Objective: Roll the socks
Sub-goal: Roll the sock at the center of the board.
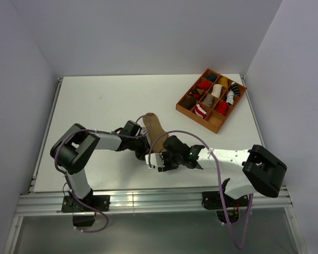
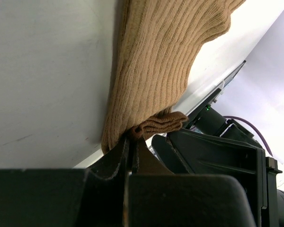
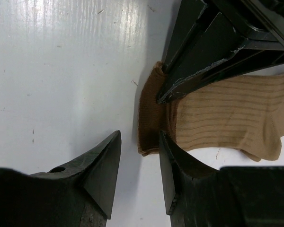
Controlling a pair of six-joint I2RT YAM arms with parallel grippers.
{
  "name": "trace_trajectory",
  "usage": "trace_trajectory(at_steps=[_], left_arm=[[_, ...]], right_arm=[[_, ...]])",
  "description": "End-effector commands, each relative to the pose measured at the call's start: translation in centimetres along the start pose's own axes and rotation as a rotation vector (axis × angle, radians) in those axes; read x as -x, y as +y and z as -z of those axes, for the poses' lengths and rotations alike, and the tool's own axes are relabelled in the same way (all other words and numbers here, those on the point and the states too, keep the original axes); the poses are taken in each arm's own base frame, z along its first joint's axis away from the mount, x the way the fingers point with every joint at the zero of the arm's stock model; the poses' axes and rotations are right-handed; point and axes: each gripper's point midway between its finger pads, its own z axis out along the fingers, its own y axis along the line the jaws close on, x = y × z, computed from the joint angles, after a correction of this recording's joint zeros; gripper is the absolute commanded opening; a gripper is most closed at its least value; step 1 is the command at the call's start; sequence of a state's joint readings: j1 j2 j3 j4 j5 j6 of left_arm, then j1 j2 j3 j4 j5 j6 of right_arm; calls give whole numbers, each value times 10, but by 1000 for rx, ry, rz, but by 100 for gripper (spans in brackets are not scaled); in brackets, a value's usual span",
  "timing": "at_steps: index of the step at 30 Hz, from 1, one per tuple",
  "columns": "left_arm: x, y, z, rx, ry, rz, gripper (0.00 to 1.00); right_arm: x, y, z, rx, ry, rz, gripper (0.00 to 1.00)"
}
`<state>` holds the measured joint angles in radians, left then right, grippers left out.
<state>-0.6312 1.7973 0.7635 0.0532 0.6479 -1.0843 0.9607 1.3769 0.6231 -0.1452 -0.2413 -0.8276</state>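
One of the socks, the tan-brown ribbed one (image 1: 155,126), lies flat on the white table, toe pointing away from the arms. My left gripper (image 2: 132,135) is shut on a pinched fold of its cuff at the near end. In the right wrist view the sock (image 3: 227,113) stretches off to the right, with the left gripper (image 3: 166,97) clamped on the darker cuff. My right gripper (image 3: 139,135) is open just short of that cuff, whose corner sits level with the gap between the fingertips; its right finger (image 3: 173,161) overlaps the cuff's edge. From above, both grippers meet at the sock's near end (image 1: 153,156).
A brown wooden divider tray (image 1: 196,120) sits at the far right of the table, holding several rolled socks in red, black, white and yellow. The table's near edge and metal rail (image 1: 148,198) run on the near side of the grippers.
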Motion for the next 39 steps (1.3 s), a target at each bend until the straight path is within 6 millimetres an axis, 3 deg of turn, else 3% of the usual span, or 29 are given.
trace_trajectory(at_steps=[1, 22, 27, 28, 30, 33, 39], left_arm=[[-6, 25, -3, 84, 23, 19, 0], [-9, 15, 3, 40, 74, -28, 2], [-10, 11, 3, 17, 84, -33, 4], [-9, 10, 4, 15, 81, -35, 4], [-8, 8, 5, 7, 71, -36, 7], [-5, 8, 9, 4, 45, -31, 13], [21, -10, 24, -81, -118, -42, 29]], right_arm=[[22, -20, 1, -55, -40, 25, 45], [-13, -16, -18, 14, 157, 48, 40], [-20, -11, -22, 32, 193, 36, 29], [-20, -11, -23, 36, 199, 30, 23], [-20, -8, -24, 50, 199, 19, 14], [-16, -3, -21, 83, 181, 5, 9], [-5, 12, -10, 212, 144, -56, 8]])
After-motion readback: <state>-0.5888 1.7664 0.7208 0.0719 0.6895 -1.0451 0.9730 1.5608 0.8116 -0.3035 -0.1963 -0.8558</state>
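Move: The sock's near, folded end lies about 2 cm ahead of the right hand, 1 cm to its left and 2 cm below. The left hand already pinches that end's far left side, so the end's middle is some 3 cm to its right, level with it. From the right hand, the divided box sits about 27 cm ahead and 21 cm to the right. Right fingers go about 2 cm forward and down, pinch the sock's folded end, then the left fingers partly open. ##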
